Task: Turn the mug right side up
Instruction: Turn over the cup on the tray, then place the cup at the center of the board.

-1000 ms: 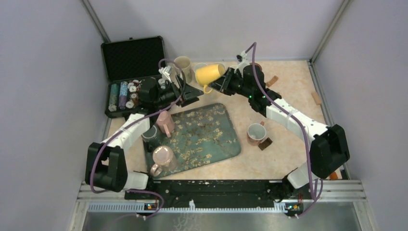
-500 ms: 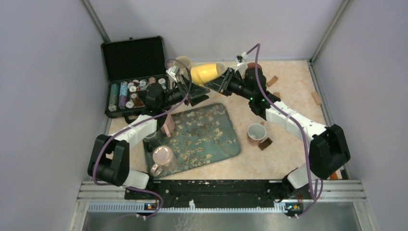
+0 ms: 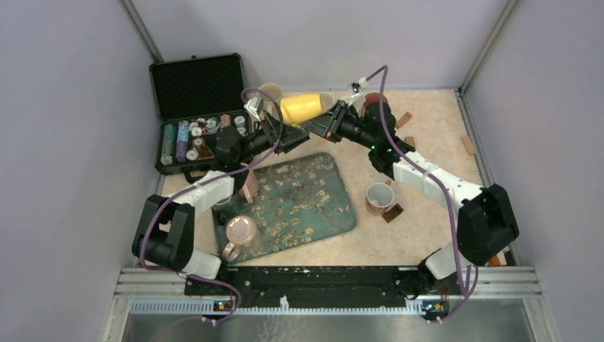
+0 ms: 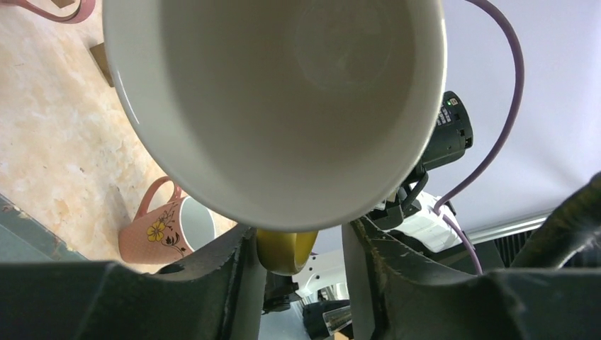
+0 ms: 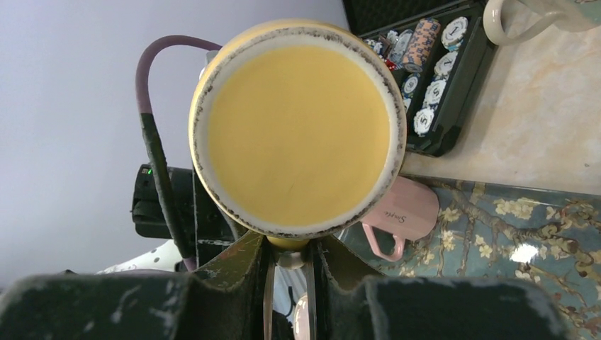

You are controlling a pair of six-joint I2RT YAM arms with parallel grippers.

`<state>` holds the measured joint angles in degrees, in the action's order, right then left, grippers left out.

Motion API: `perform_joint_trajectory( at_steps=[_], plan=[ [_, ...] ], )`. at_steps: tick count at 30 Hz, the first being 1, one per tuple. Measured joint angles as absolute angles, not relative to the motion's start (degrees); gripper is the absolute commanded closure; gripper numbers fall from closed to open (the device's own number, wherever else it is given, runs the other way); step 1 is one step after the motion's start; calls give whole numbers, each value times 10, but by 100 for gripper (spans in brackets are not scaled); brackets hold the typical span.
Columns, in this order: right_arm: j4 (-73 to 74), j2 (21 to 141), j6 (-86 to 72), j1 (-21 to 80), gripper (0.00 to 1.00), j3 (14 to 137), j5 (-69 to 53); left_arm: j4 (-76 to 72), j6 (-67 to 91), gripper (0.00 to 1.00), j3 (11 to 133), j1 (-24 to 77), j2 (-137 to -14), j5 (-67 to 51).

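The yellow mug (image 3: 305, 107) hangs in the air at the back middle, lying on its side with its mouth to the left. My right gripper (image 3: 318, 125) is shut on its handle; in the right wrist view the mug's base (image 5: 298, 127) faces the camera above the right gripper (image 5: 289, 249). My left gripper (image 3: 288, 132) comes from the left. In the left wrist view the mug's white inside (image 4: 283, 106) fills the frame, and the yellow handle (image 4: 285, 251) sits between the left gripper's (image 4: 298, 244) fingers, against one and apart from the other.
An open black case (image 3: 194, 85) with poker chips stands at the back left. A floral tray (image 3: 313, 199) carries two pink mugs (image 3: 241, 229) (image 3: 246, 185). A cream mug (image 3: 271, 91) sits behind, a flowered pink mug (image 3: 377, 198) at the right, and wooden blocks (image 3: 468, 145) beyond.
My left gripper has moved right to the mug and narrowed its jaws around the handle. The right gripper has lifted the mug a little and tipped it level.
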<state>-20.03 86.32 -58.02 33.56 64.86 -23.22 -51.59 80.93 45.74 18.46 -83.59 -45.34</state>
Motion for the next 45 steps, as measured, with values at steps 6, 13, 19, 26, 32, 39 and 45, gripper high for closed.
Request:
perform_joint_trajectory(
  at_steps=[6, 13, 19, 26, 32, 39, 45],
  plan=[
    [-214, 863, -588, 336, 100, 645, -239, -533, 816, 65, 457, 186, -844, -453],
    [-222, 863, -612, 332, 100, 641, -249, -559, 819, 100, 457, 186, -847, -459],
    [-230, 863, -613, 332, 92, 637, -251, -561, 811, 100, 457, 186, -847, -461],
    [-225, 863, -595, 332, 39, 625, -239, -485, 751, 100, 476, 188, -837, -460],
    [-210, 851, -562, 332, 5, 625, -224, -387, 690, 100, 483, 189, -824, -438],
    [-141, 809, -513, 333, 1, 623, -184, -216, 584, 100, 534, 188, -802, -385],
    [-67, 772, -460, 332, 1, 623, -145, -58, 471, 100, 591, 188, -793, -323]
  ],
)
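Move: The yellow mug hangs on its side in the right hand, which pinches its handle. The handle already sits between the left hand's half-closed fingers, with the mug's body about 6 cm ahead of both hands and 2 cm higher, mouth facing left. Some 23 cm below the left hand, the blue-white mug stands about 14 cm ahead and 2 left, the cream mug about 16 ahead and 11 left, the green mug 14 ahead and 6 right. The left fingers finish closing and pinch the yellow mug's handle, while the right hand holds it almost still; then the right fingers open wide, let go and back off about 4 cm to the right. Alone with the mug, the left hand sinks about 4 cm and goes as far forward, drifting left, its fingers tipping down nearly 30 degrees as it turns slightly counter-clockwise. ##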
